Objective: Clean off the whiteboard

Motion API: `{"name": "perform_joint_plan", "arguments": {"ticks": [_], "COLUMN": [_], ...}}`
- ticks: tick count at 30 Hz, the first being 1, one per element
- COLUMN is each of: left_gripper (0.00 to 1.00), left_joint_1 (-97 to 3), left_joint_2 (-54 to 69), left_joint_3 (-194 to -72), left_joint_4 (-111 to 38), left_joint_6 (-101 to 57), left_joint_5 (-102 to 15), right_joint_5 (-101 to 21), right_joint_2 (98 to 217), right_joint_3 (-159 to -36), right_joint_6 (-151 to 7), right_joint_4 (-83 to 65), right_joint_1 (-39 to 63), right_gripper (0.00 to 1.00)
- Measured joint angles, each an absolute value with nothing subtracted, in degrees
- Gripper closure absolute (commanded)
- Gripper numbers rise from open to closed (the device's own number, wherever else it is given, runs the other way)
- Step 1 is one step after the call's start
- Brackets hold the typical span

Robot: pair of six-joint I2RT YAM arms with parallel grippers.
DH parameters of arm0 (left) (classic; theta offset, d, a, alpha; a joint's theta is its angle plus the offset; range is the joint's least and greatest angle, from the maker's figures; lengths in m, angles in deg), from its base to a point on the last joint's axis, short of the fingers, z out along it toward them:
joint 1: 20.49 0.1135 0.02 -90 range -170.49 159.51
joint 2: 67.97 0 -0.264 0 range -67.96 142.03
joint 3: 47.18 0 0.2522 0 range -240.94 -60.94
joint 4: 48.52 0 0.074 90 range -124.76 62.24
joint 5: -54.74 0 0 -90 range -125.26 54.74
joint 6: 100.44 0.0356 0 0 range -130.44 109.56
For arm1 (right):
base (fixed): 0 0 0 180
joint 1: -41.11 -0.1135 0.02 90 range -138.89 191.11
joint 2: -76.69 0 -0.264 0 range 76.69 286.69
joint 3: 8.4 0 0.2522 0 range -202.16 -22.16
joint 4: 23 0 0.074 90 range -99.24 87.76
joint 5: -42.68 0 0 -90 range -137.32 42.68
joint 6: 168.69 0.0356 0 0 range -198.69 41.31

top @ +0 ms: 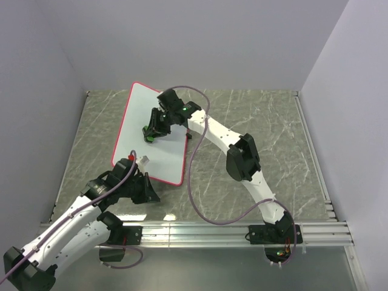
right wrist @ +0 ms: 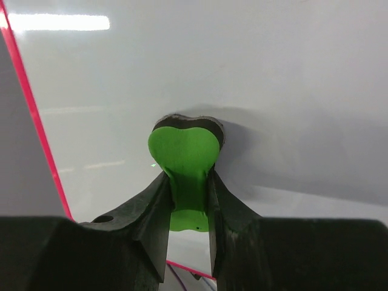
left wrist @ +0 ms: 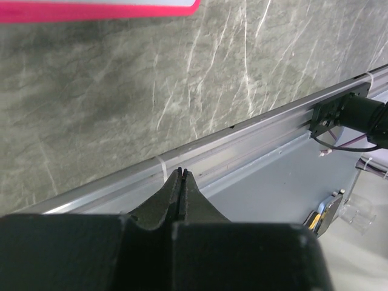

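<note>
The whiteboard (top: 138,112) lies flat on the table at the back left, white with a red-pink rim; its face shows no marks. My right gripper (top: 150,133) is over the middle of the board, shut on a green eraser (top: 147,137) that is held above the board. In the right wrist view the eraser (right wrist: 185,148) sits between the fingers of the gripper (right wrist: 188,179) above the board (right wrist: 273,73). My left gripper (top: 151,195) is shut and empty, just off the board's near edge. The left wrist view shows its tips (left wrist: 180,173) closed and the board's rim (left wrist: 91,10) at the top.
A metal rail (top: 212,232) runs along the table's near edge, also in the left wrist view (left wrist: 254,130). Grey walls enclose three sides. A purple cable (top: 193,163) hangs from the right arm beside the board. A small red-and-white item (top: 138,158) sits on my left arm.
</note>
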State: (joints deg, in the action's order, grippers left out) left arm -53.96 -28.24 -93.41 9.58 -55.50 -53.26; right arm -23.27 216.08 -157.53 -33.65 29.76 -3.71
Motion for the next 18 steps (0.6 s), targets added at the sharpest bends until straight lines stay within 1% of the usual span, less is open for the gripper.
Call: {"name": "perform_joint_plan", "arguments": {"ticks": [5,12,16,17,18], "left_gripper": [0.99,1.0,0.99,0.97,0.91], "left_joint_1": [-53.96,-53.96,-53.96,-53.96,-53.96], "left_joint_2": [-29.09,-26.84,-23.1,-21.88,-20.66], "left_joint_3": [-96.84,-103.66,-111.37,-113.8,-116.36], "left_joint_4": [12.31,13.69,15.94,16.66,17.31], "left_joint_6": [-55.23,-54.69,-53.97,-53.77,-53.49], "left_joint_5": [-52.23,-50.51,-47.36,-45.92,-44.34], "right_joint_5": [-24.12,-27.4,-31.11,-32.03,-32.84], "right_joint_2": [210.33,201.64,191.69,189.79,187.91], "right_joint_3": [-148.27,-143.37,-132.64,-130.02,-127.13], "right_joint_6": [-34.07,-36.71,-39.44,-40.25,-41.19], "right_joint_4": [27.69,27.4,27.16,27.38,27.88], "right_joint_1": [-0.32,7.81,11.49,12.01,12.47], "right_gripper": [1.0,1.0,1.0,1.0,1.0]}}
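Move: The right hand, already gripping the green eraser, is over the whiteboard's middle, which lies some 3 cm below and about 1 cm to its right. The black clip on the board's right edge is level with this hand, about 14 cm to its right; the far right corner is 10 cm ahead and 14 cm right. From the shut, empty left hand, the near right corner is some 6 cm ahead, 9 cm right and 8 cm below, the board's middle about 24 cm ahead and 1 cm left. Sweeping fast to the right, about 20 cm with some 5 cm forward, the right hand keeps its grip on the eraser and carries it up and across the board's right edge, rising about 6 cm before starting to dip, the wrist turning clockwise. The left hand rises some 10 cm and reaches about half that forward over the near edge side, fingers shut and tilting outward. ##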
